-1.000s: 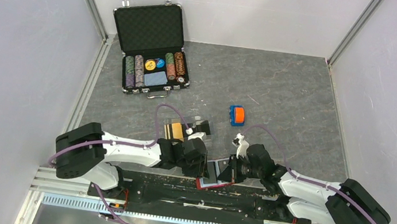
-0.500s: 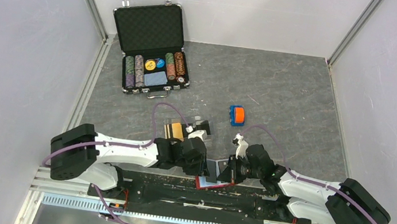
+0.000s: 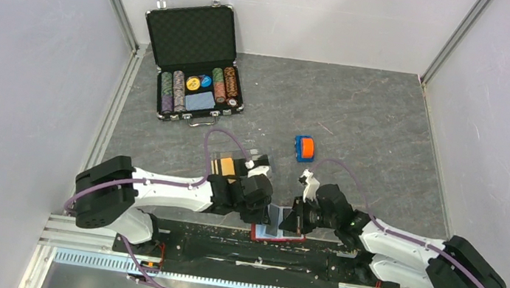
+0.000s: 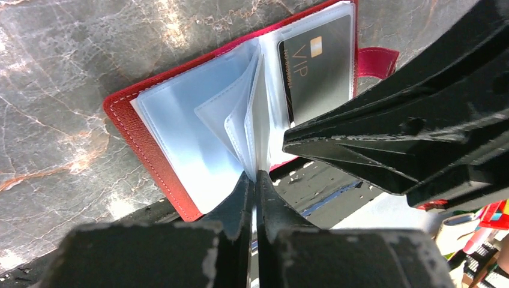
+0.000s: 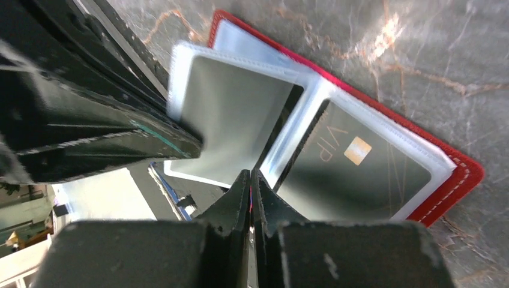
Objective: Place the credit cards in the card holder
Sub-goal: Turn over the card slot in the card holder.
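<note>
A red wallet (image 4: 141,141) lies open at the table's near edge, its clear sleeves (image 4: 231,111) fanned up. One sleeve holds a dark card marked VIP (image 4: 318,69), also shown in the right wrist view as the VIP card (image 5: 354,165). My left gripper (image 4: 255,175) is shut on the near edge of a raised sleeve. My right gripper (image 5: 250,174) is shut, its tips at the wallet's near edge beside the VIP card; whether it pinches anything I cannot tell. From above, the orange-gold credit cards (image 3: 224,167) lie by the clear card holder (image 3: 259,161), partly hidden behind my left arm.
An open black briefcase (image 3: 200,55) with striped chips and a pale blue card stands at the back left. A small blue and orange object (image 3: 303,147) lies mid-table. The black base rail (image 3: 253,252) runs just on the near side of the wallet (image 3: 277,235).
My left gripper has closed on a sleeve of the wallet, and the left arm has shifted slightly right. The right gripper stays shut at the wallet.
</note>
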You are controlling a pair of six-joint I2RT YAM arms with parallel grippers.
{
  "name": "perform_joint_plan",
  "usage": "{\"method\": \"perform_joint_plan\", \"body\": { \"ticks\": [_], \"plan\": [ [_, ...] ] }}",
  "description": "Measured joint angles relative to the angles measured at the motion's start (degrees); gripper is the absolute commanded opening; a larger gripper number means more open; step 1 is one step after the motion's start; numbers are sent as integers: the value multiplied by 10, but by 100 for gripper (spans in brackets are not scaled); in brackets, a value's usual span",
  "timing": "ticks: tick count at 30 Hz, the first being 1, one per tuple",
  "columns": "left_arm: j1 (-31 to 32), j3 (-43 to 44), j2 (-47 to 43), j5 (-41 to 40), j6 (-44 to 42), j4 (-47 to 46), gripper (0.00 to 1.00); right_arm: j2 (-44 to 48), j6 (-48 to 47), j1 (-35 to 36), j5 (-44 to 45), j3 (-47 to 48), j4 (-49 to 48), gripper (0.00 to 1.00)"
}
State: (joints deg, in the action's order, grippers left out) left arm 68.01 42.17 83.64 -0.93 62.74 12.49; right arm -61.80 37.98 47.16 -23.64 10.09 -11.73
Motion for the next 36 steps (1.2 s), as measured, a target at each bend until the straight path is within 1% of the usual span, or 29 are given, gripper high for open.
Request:
{"method": "perform_joint_plan", "body": {
  "ticks": [5, 9, 10, 12, 14, 15, 17, 19, 23, 26, 30, 36],
  "plan": [
    [-4, 12, -2, -4, -10, 31, 2, 52, -11, 0, 32, 28, 38, 6],
    [-14, 30, -10, -6, -32, 75, 2, 96, -17, 0, 67, 43, 66, 6],
    [-16, 35, -10, -6, -39, 83, 4, 107, -18, 0, 77, 46, 73, 6],
    [-18, 49, -9, -6, -54, 99, 15, 124, -20, 0, 96, 50, 89, 6],
    [-19, 64, 2, -1, -65, 104, 31, 138, -21, 0, 113, 56, 106, 6],
    [-20, 76, 15, 7, -69, 100, 37, 143, -21, 0, 122, 59, 115, 5],
    [-20, 90, 39, 22, -74, 87, 46, 146, -21, -1, 133, 66, 133, 5],
    [-19, 103, 68, 40, -74, 69, 53, 146, -20, -2, 146, 76, 155, 5],
    [-13, 111, 96, 64, -73, 42, 61, 149, -17, -5, 163, 87, 187, 4],
    [-11, 113, 100, 87, -73, 18, 70, 163, -10, -6, 177, 94, 216, 5],
    [-12, 121, 105, 114, -73, -7, 76, 174, 1, -12, 195, 121, 264, 5],
    [-27, 140, 103, 160, -72, -4, 83, 176, 24, -24, 215, 182, 329, 6]
  ]
}}
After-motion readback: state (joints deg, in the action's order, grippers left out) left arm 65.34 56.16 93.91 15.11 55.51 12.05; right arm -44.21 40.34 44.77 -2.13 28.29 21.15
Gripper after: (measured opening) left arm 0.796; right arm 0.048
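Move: The left hand still pinches the card slot's sleeve, half upright; the right page it folds onto is centred roughly 5 cm to this hand's right, 3 cm ahead and 3 cm below. The left page lies about 2 cm left and 4 cm ahead, the plastic case some 16 cm ahead and 8 cm left, both a little below. From the right hand, the right page is about 2 cm ahead, 1 cm right and 1 cm below. Left hand opens, sweeping about 8 cm right over the right page, while the right hand rises 9 cm and forward. ##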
